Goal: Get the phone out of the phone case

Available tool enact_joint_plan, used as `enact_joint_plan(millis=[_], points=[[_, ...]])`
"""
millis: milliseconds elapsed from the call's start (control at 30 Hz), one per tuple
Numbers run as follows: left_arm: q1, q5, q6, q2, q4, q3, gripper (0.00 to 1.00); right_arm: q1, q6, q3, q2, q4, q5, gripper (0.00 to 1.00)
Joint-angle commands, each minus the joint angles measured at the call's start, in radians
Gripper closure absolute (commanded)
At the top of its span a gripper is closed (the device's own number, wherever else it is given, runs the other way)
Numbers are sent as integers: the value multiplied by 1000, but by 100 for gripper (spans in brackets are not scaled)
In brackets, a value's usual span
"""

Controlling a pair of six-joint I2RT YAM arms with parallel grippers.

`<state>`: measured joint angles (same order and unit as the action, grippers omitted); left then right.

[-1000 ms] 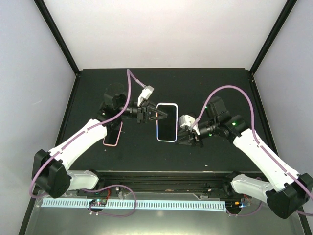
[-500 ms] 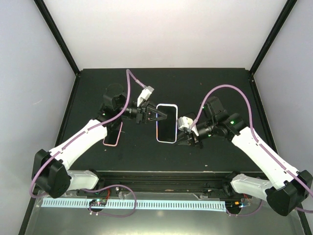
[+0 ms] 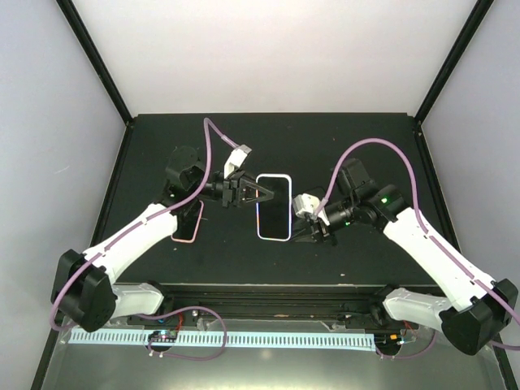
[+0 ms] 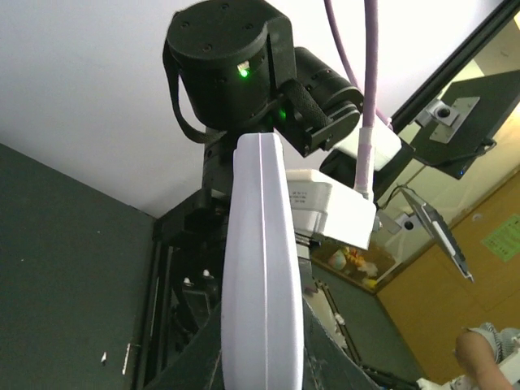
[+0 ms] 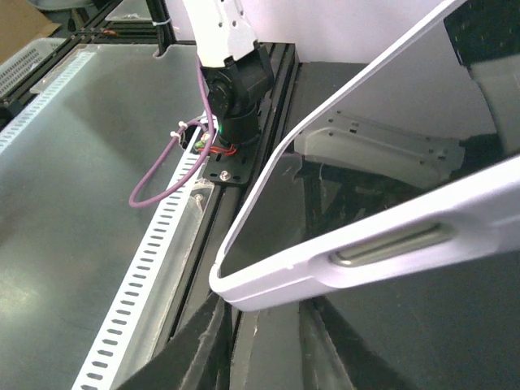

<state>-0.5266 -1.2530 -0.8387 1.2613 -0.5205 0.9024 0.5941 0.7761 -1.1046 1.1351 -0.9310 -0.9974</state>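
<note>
A phone [image 3: 274, 207] with a dark screen, in a white phone case [image 5: 382, 231], hangs above the black table [image 3: 357, 146] between both arms. My left gripper [image 3: 258, 192] is shut on the case's left edge. In the left wrist view the case [image 4: 262, 284] stands edge-on between the fingers [image 4: 201, 361]. My right gripper [image 3: 297, 221] meets the lower right edge. In the right wrist view its nearly closed fingers [image 5: 195, 349] pinch the case's corner, and the case hides their tips.
A flat pink thing [image 3: 187, 223] lies on the table partly under the left arm. Black frame posts [image 3: 97, 61] rise at the table's back corners. A slotted white rail [image 3: 244, 340] runs along the near edge beside the arm bases.
The right gripper's jaws have narrowed on the case's corner. Phone and both grippers have shifted slightly left.
</note>
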Motion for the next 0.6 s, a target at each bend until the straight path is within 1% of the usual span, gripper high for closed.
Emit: enact_joint_plan(millis=[0, 67, 100, 200, 333, 467, 567], points=[[-7, 8, 170, -68, 169, 46, 99, 0, 13, -40, 13, -1, -62, 68], [-8, 63, 282, -87, 297, 68, 99, 2, 23, -49, 14, -40, -86, 55], [-10, 88, 317, -97, 335, 74, 98, 0, 41, -59, 16, -71, -100, 52], [-12, 123, 339, -132, 343, 71, 99, 2, 29, -70, 14, -103, -105, 51], [-11, 135, 343, -140, 340, 62, 99, 4, -32, -51, 1, -46, -79, 53], [-11, 139, 327, -138, 309, 47, 98, 30, -64, -44, 13, -30, -32, 49], [-12, 138, 308, -136, 286, 38, 98, 45, -77, -38, 20, -16, -6, 52]])
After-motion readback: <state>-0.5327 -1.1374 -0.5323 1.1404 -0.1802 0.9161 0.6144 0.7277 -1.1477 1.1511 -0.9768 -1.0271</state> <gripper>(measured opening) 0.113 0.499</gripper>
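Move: The right hand, fingers nearly shut, is at the phone case's near right corner, about 2 cm to its left and level with it; the phone's middle lies some 6 cm ahead, 5 cm left and 4 cm above. A dark slab lies on the table about 20 cm ahead, 5 cm right and 26 cm below. From the left hand, which holds the case by its left edge, that corner is roughly 9 cm back, 6 cm right and 6 cm below. The right hand spreads its fingers to about half open beside the case's near right corner, rising about 1 cm and easing back by nearly as much, with barely any turn. Meanwhile the left hand keeps its pinch on the case's left edge and carries the cased phone about 1 cm to the left and slightly back, its wrist turning some 10 degrees so that the far end tips up and swings a little counter-clockwise. ##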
